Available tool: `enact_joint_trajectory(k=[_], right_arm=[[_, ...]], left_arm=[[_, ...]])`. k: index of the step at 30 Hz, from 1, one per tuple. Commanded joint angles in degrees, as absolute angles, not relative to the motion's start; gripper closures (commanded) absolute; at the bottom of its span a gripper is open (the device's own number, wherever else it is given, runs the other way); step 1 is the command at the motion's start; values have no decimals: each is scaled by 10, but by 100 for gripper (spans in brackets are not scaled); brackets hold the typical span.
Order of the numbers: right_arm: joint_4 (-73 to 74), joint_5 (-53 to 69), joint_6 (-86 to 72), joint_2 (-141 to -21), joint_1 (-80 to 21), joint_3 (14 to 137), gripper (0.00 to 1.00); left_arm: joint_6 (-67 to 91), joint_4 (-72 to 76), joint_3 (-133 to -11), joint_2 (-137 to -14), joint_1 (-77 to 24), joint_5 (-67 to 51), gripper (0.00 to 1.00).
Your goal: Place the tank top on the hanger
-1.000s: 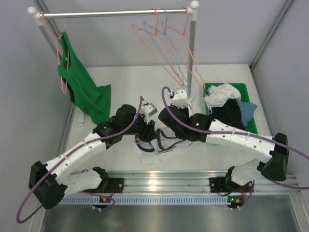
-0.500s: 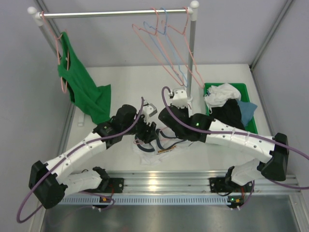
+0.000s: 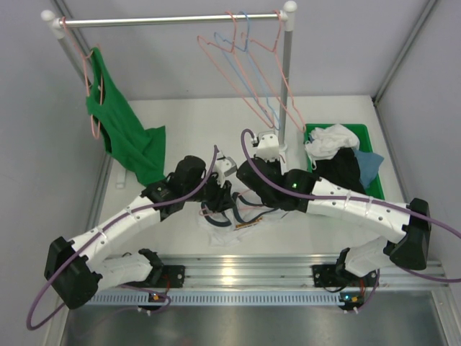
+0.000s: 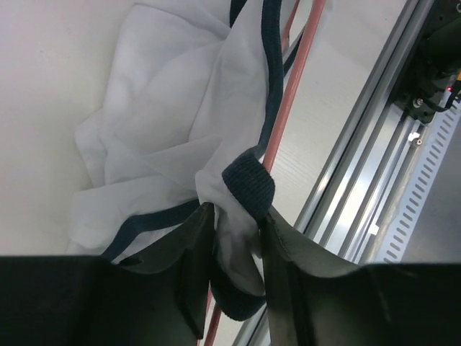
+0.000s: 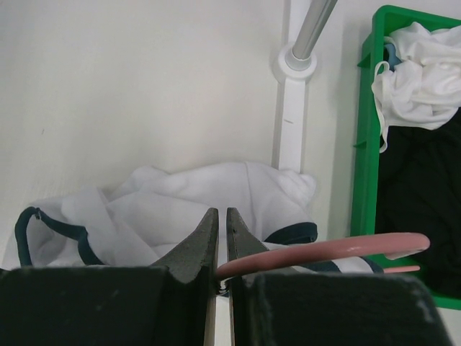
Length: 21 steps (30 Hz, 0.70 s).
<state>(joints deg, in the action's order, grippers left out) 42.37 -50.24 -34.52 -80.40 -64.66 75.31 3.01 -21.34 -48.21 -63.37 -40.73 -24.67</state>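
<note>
The white tank top (image 3: 222, 229) with navy trim lies crumpled on the table between my two grippers. In the left wrist view, my left gripper (image 4: 236, 216) is closing on a navy-trimmed strap of the tank top (image 4: 166, 115). The salmon-pink hanger wire (image 4: 284, 122) runs just behind the strap. My right gripper (image 5: 222, 216) is shut on the hanger (image 5: 324, 252) at the base of its jaws, low over the tank top (image 5: 180, 202). In the top view the left gripper (image 3: 216, 194) and the right gripper (image 3: 248, 189) are close together. The chest graphic is partly visible.
A clothes rail carries spare pink hangers (image 3: 216, 50) and a blue one (image 3: 245, 43). A green tank top (image 3: 122, 133) hangs at the left. The rail's post (image 3: 286, 86) stands behind my right gripper. A green bin (image 3: 364, 133) of clothes is at the right. Aluminium rails (image 3: 238, 270) line the near edge.
My left gripper has shifted slightly right, toward the right gripper, with the strap still in it. The right arm has not visibly moved.
</note>
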Motion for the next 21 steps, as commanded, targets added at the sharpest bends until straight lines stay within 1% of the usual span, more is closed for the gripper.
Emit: enact_joint_trajectory(k=[1,2,5,6,7,8,12,15,18,21], right_arm=[[396,-509,-340,-783,-640,757,100],[396,-509,-341,-783,-640,757,100],[395,-509,-341,-783,-640,758,100],[395,-509,-341,-783,-640,758,100],[396,-509,-340,-783,-641,758,100],[396,-509,-340,-783,-640,758,100],[396,-507,-338,-783,-640,762,100],[399,-506,-337,-785,-640,769,100],[401,-504,-334,-784,-640,774,100],[400,-504,-331,-783,-640,775,96]], left_arm=[[42,-184,-482,-633,-406,-273,67],[45,-182,-481,-635,-405,-275,74],[54,-180,-478,-638,-409,-279,83],[56,-179,-476,-639,-410,-278,93],[61,-177,-475,-638,-411,-270,98],[66,-171,-473,-635,-415,-264,100],[94,-126,-448,-616,-431,-225,100],[120,-91,-423,-590,-447,-171,100],[130,-65,-400,-553,-450,-155,100],[135,-52,-383,-524,-450,-141,100]])
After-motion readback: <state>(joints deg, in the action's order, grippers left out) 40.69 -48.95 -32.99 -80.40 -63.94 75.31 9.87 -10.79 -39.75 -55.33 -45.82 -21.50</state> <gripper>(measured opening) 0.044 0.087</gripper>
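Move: The strap of the tank top is already looped over the pink hanger's arm and lies practically between my left fingertips, about 1 cm to the right. From that hand the hanger's hook, held by my right fingers, is some 16 cm right, 8 cm ahead and 6 cm higher; the shirt's body lies 8 cm right, 3 cm back and 10 cm below. From my right hand the strap is about 17 cm left, 8 cm back and 6 cm lower. I finish closing my half-open left fingers, pinching the dark-trimmed strap around the hanger's arm, and draw back towards my base by about 2 cm, ending roughly 1 cm farther right and 1 cm higher. The left fingertips sink slightly to the right first, then tip up some 8 degrees. My right hand stays in place, still pinching the hanger near its hook. ##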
